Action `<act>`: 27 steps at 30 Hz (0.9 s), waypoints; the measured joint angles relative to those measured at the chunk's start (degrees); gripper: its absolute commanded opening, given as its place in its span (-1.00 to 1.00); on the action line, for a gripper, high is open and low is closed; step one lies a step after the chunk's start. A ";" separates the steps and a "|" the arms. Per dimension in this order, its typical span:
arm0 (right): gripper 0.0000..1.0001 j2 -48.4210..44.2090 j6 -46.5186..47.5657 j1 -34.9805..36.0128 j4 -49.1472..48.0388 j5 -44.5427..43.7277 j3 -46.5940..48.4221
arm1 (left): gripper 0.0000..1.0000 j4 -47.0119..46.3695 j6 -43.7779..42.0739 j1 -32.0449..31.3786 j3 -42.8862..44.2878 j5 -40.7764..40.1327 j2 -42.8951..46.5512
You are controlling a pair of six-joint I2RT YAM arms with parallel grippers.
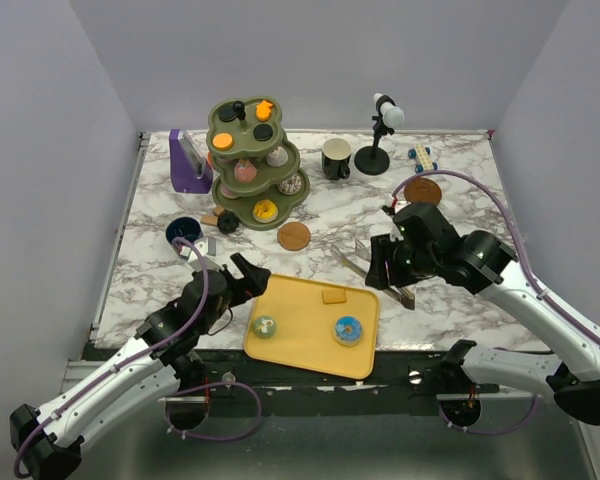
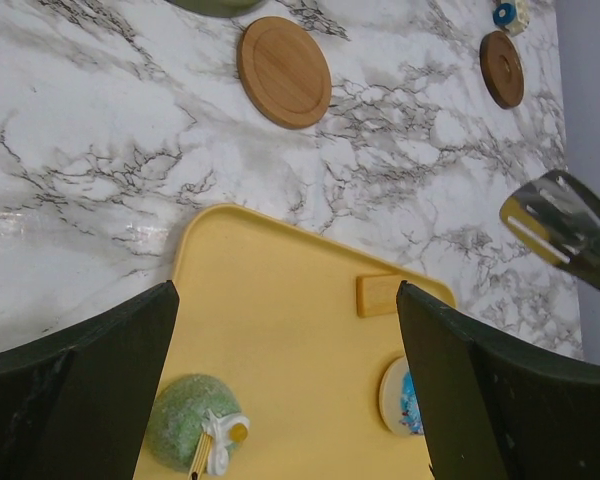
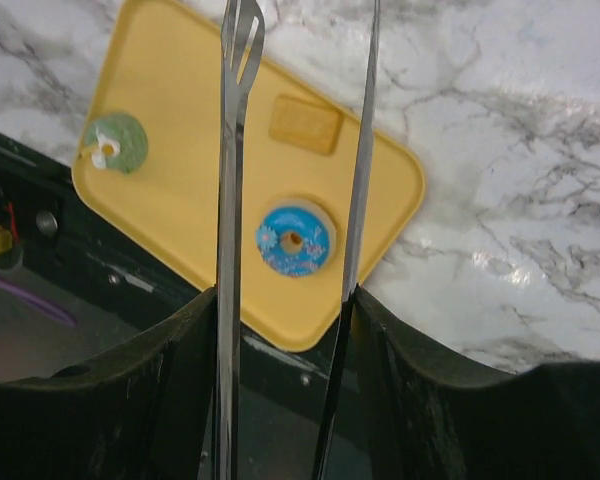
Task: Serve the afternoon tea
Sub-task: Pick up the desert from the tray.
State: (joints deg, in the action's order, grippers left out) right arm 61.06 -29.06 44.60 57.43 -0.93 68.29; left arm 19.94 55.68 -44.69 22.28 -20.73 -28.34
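A yellow tray (image 1: 300,312) at the table's front edge carries a green cupcake (image 1: 265,326), a blue doughnut (image 1: 347,330) and a tan biscuit (image 1: 333,296). My left gripper (image 1: 248,275) hovers open over the tray's left edge; in its wrist view the cupcake (image 2: 193,437) lies between the fingers, below them. My right gripper (image 1: 385,265) is shut on metal tongs (image 3: 230,200), whose arms stand apart above the doughnut (image 3: 294,240). The olive three-tier stand (image 1: 252,165) holds several treats. Behind are a black cream-lined mug (image 1: 335,158), a dark-blue mug (image 1: 183,233) and brown coasters (image 1: 294,236) (image 1: 422,191).
A purple wedge holder (image 1: 188,162) stands left of the tiered stand. A black stand with a white ball top (image 1: 378,135) is at the back, a small blue-wheeled toy (image 1: 422,155) to its right. A small black piece (image 1: 227,222) lies by the stand's base.
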 measured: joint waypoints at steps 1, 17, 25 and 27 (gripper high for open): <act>0.20 0.00 0.11 0.59 1.51 0.55 0.00 | 0.97 0.02 0.02 0.00 0.00 -0.09 -0.02; 0.27 5.75 -1.22 19.02 14.49 3.15 2.03 | 0.97 4.46 -0.13 0.11 0.22 -1.57 2.19; 0.31 7.85 -2.95 21.51 18.40 -0.55 4.04 | 0.97 5.77 -0.11 0.37 -0.20 -2.29 6.43; 0.33 7.85 -3.32 21.70 19.32 -1.36 4.31 | 0.97 6.01 -0.09 0.37 -0.46 -2.38 6.51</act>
State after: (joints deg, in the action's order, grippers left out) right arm 68.90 -32.38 66.30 76.75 -2.28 72.60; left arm 25.96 55.59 -44.31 21.82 -23.11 -21.82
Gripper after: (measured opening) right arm 0.653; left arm 0.985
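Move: The blue donut lies about level with the right hand, roughly 5 cm to its left and some 20 cm below; that hand already holds the open tongs, their tips reaching out ahead and left beyond the donut. The square biscuit sits about 8 cm ahead of the hand and 8 cm left, the green dessert about 23 cm left and 1 cm ahead, both similarly low. From the left hand the donut lies about 18 cm right, 3 cm back and 12 cm below. Back towards its own base the right hand draws the tongs about 10 cm, sinking some 3 to 4 cm on the way, while the wrist swings about 30 degrees, partly counter-clockwise, until the fingers point almost straight down. This brings the tong tips back from beyond the tray to just over the blue donut; the fingers keep their hold and the tongs stay open. ##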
